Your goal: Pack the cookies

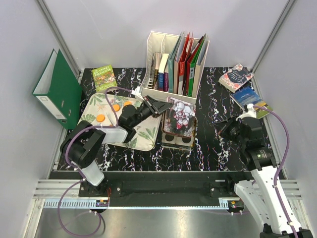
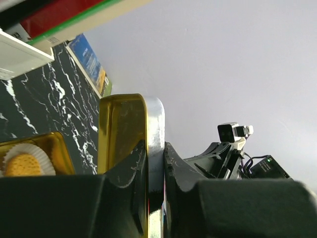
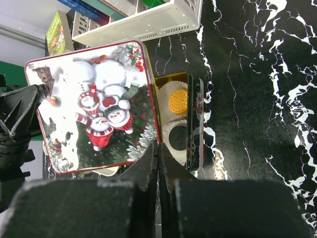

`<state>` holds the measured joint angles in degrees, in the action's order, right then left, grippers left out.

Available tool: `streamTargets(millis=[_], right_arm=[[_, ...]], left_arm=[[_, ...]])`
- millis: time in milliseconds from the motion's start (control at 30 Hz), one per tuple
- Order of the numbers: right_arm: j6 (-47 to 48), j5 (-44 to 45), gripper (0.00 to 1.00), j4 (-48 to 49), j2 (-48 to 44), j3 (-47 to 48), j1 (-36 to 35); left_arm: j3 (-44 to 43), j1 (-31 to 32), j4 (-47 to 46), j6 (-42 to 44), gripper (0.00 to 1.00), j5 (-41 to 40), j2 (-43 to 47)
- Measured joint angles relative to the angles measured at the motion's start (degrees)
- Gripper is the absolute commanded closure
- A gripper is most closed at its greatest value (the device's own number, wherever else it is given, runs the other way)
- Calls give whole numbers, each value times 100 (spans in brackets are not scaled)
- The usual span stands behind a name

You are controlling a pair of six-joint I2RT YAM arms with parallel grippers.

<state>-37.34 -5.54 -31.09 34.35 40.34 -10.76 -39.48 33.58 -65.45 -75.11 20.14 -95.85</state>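
Observation:
Three orange cookies [image 1: 115,107] lie on the leaf-patterned tray [image 1: 143,136] at the left. More cookies sit in paper cups inside the open tin [image 3: 195,119]: an orange one [image 3: 178,100] and two black ones [image 3: 177,138]. My left gripper [image 1: 162,106] is shut on the edge of the snowman lid [image 1: 181,115], which hangs tilted over most of the tin [image 1: 179,141]. In the left wrist view the fingers [image 2: 176,163] pinch the lid's rim [image 2: 154,124], its gold inside facing left. My right gripper [image 3: 159,148] is shut and empty, just right of the tin.
A white file rack [image 1: 176,59] full of books stands right behind the tin. A green binder [image 1: 58,89] leans at the far left and a green book [image 1: 104,78] lies behind the tray. Two books [image 1: 237,77] lie at the back right.

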Motion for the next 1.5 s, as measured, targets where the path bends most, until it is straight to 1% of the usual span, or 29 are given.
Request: streamTargets(millis=[133,400,500,667,1000,1333,1500], right_arm=[[0,-2,100,-2,48,-20,0],[-4,-13,100,44,105,-72,0],[-28,-68,100,153,247,-175,0],[-111,-166,100,304,503,-343,0],[-155,-166,100,501,535,-452,0],[-157,-175,100,634,629,-678,0],[-160,-251,100,756,660,-734,0]], left_arm=[[-2,-297,155,4,100,400,0],[-168,-994,1023,46,100,1674,0],[-173,-1196,1220,131,100,1974,0],[-164,-1351,1279,214,100,2144,-50],[4,-1360,522,-184,100,2212,-935],[20,-1504,494,-284,100,2240,-942],[-144,-1521,533,-387,100,2251,-911]])
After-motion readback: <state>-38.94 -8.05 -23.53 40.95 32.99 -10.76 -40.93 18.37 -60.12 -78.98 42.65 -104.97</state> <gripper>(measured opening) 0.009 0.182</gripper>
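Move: Roughly 5 cm right of the left hand, 3 cm back and 16 cm down is the cookie tin; this hand already grips the snowman lid near its far left corner, spread above the tin. The tray's middle lies some 21 cm left and 4 cm ahead of the left hand; the file rack stands about 20 cm ahead and 3 cm right. From the right hand the tin is about 17 cm left, 6 cm ahead and 15 cm below. Drawing the lid leftward off the tin's middle, the left hand keeps its pinch, shifts about 5 cm left while sinking and turning slightly clockwise, then drops straight down to nearly 9 cm below its start. Its fingers tip some 15 degrees downward, and it ends easing forward and a little up. The empty right hand, fingers still shut, sinks 5 to 6 cm beside the tin. ##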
